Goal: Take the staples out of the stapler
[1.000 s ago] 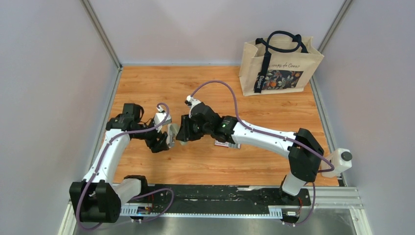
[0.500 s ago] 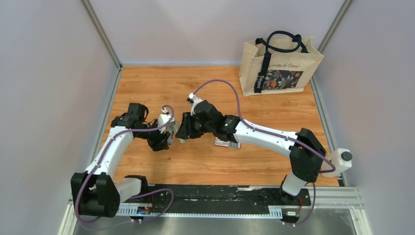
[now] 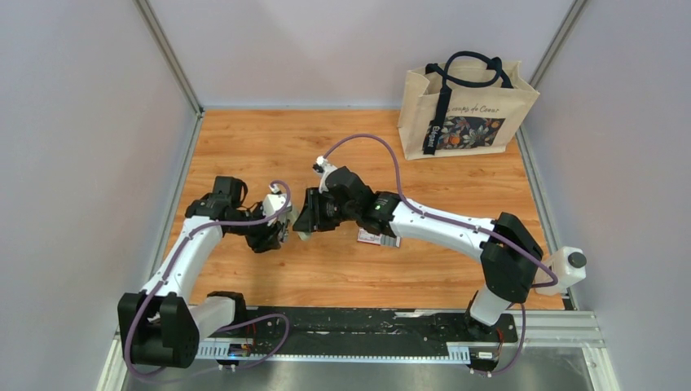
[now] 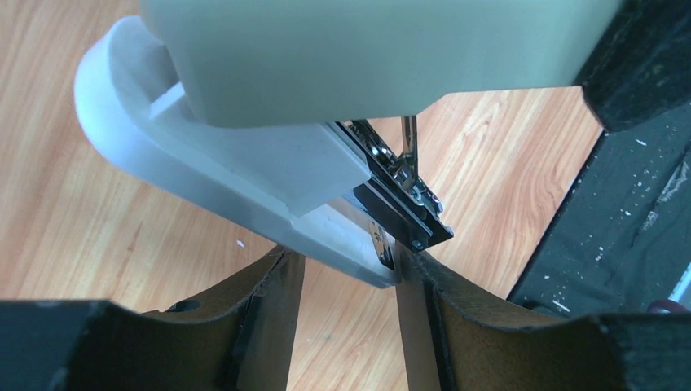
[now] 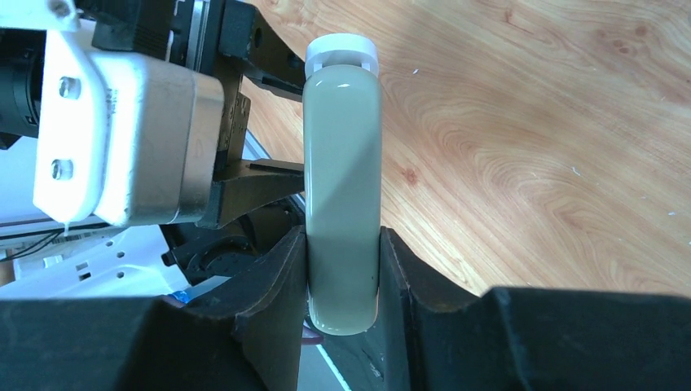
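The stapler point(image 5: 342, 187) is small, with a pale grey-green top, a white base point(image 4: 244, 187) and a silver and black metal magazine point(image 4: 399, 204). It hangs above the table at the centre of the top view point(image 3: 301, 235). My right gripper point(image 5: 342, 277) is shut on its pale top, and also shows in the top view point(image 3: 308, 221). My left gripper point(image 4: 346, 273) meets it from the left point(image 3: 283, 232). Its fingertips point(image 4: 411, 281) are closing around the end of the white base. The stapler is hinged open, with the magazine showing between top and base.
A red-and-white flat box point(image 3: 379, 238) lies on the wooden table point(image 3: 342, 277) under the right forearm. A beige tote bag point(image 3: 464, 106) stands at the back right. Grey walls close in the left, back and right sides.
The left arm has shifted slightly, its elbow moving forward and its gripper staying at the stapler. The right gripper with the stapler has held still.
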Controlling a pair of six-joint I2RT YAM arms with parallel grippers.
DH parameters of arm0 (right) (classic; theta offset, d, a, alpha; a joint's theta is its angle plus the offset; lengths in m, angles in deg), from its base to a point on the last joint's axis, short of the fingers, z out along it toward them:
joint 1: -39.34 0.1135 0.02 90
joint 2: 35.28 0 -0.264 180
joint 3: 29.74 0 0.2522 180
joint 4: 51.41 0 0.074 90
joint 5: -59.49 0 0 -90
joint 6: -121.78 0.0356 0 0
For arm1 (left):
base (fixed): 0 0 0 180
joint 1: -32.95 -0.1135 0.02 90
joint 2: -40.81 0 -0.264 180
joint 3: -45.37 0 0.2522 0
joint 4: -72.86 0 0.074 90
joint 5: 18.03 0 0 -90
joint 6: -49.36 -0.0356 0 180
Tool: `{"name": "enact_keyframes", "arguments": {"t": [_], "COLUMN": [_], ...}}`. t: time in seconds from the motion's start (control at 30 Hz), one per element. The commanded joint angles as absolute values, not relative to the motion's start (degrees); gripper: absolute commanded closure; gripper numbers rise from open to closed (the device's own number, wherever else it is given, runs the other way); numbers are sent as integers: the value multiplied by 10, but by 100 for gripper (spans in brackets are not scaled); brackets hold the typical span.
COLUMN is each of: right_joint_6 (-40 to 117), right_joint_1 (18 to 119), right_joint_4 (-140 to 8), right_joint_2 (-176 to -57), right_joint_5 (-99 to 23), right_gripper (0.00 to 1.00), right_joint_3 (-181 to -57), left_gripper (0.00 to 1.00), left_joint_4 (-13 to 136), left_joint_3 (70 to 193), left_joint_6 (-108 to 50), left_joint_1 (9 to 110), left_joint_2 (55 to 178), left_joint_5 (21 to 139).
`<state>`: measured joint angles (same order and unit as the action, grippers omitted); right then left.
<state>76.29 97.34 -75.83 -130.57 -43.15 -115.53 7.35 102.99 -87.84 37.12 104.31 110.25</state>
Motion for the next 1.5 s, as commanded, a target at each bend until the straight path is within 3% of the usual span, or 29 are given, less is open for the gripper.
{"name": "enact_keyframes", "arguments": {"t": [0.0, 0.17, 0.43, 0.67, 1.1, 1.47], "right_joint_6": [788, 805, 825, 779, 656, 571], "right_joint_1": [972, 971, 973, 974, 985, 1004], "right_joint_4": [-709, -696, -679, -748, -866, -896], "right_joint_2": [-1302, -1304, -1328, -1319, -1305, -1283], "right_joint_5": [-478, -490, -518, -488, -415, -365], "right_gripper": [91, 92, 92, 92, 93, 93], "right_joint_3": [-1165, -1153, -1145, -1136, -1109, -1090], "left_gripper": [49, 49, 62, 70, 83, 86], "left_joint_4": [127, 144, 145, 173, 284, 415], "left_joint_3": [1026, 1017, 1013, 1004, 930, 838], "left_joint_6": [-873, -865, -867, -869, -937, -972], "left_joint_1": [374, 374, 374, 374, 409, 461], "left_joint_2": [1018, 1014, 1019, 1015, 967, 907], "left_joint_5": [1102, 1101, 1106, 1075, 932, 829]}}
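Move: The right fingers already grip the open stapler's green handle. For the left hand, the middle of the pale base lies about 4 cm ahead, 2 cm right and 2 cm up, its near end already between the open fingers. The handle is 2 cm ahead, 5 cm right and 6 cm above; the staple pack is 23 cm right, 2 cm back and 9 cm below. From the right hand, the base is 4 cm left, 1 cm ahead and 5 cm below. Left fingers pinch the base's end, moving forward and down; right lowers the gripped handle 6 cm, drawing back-right. ##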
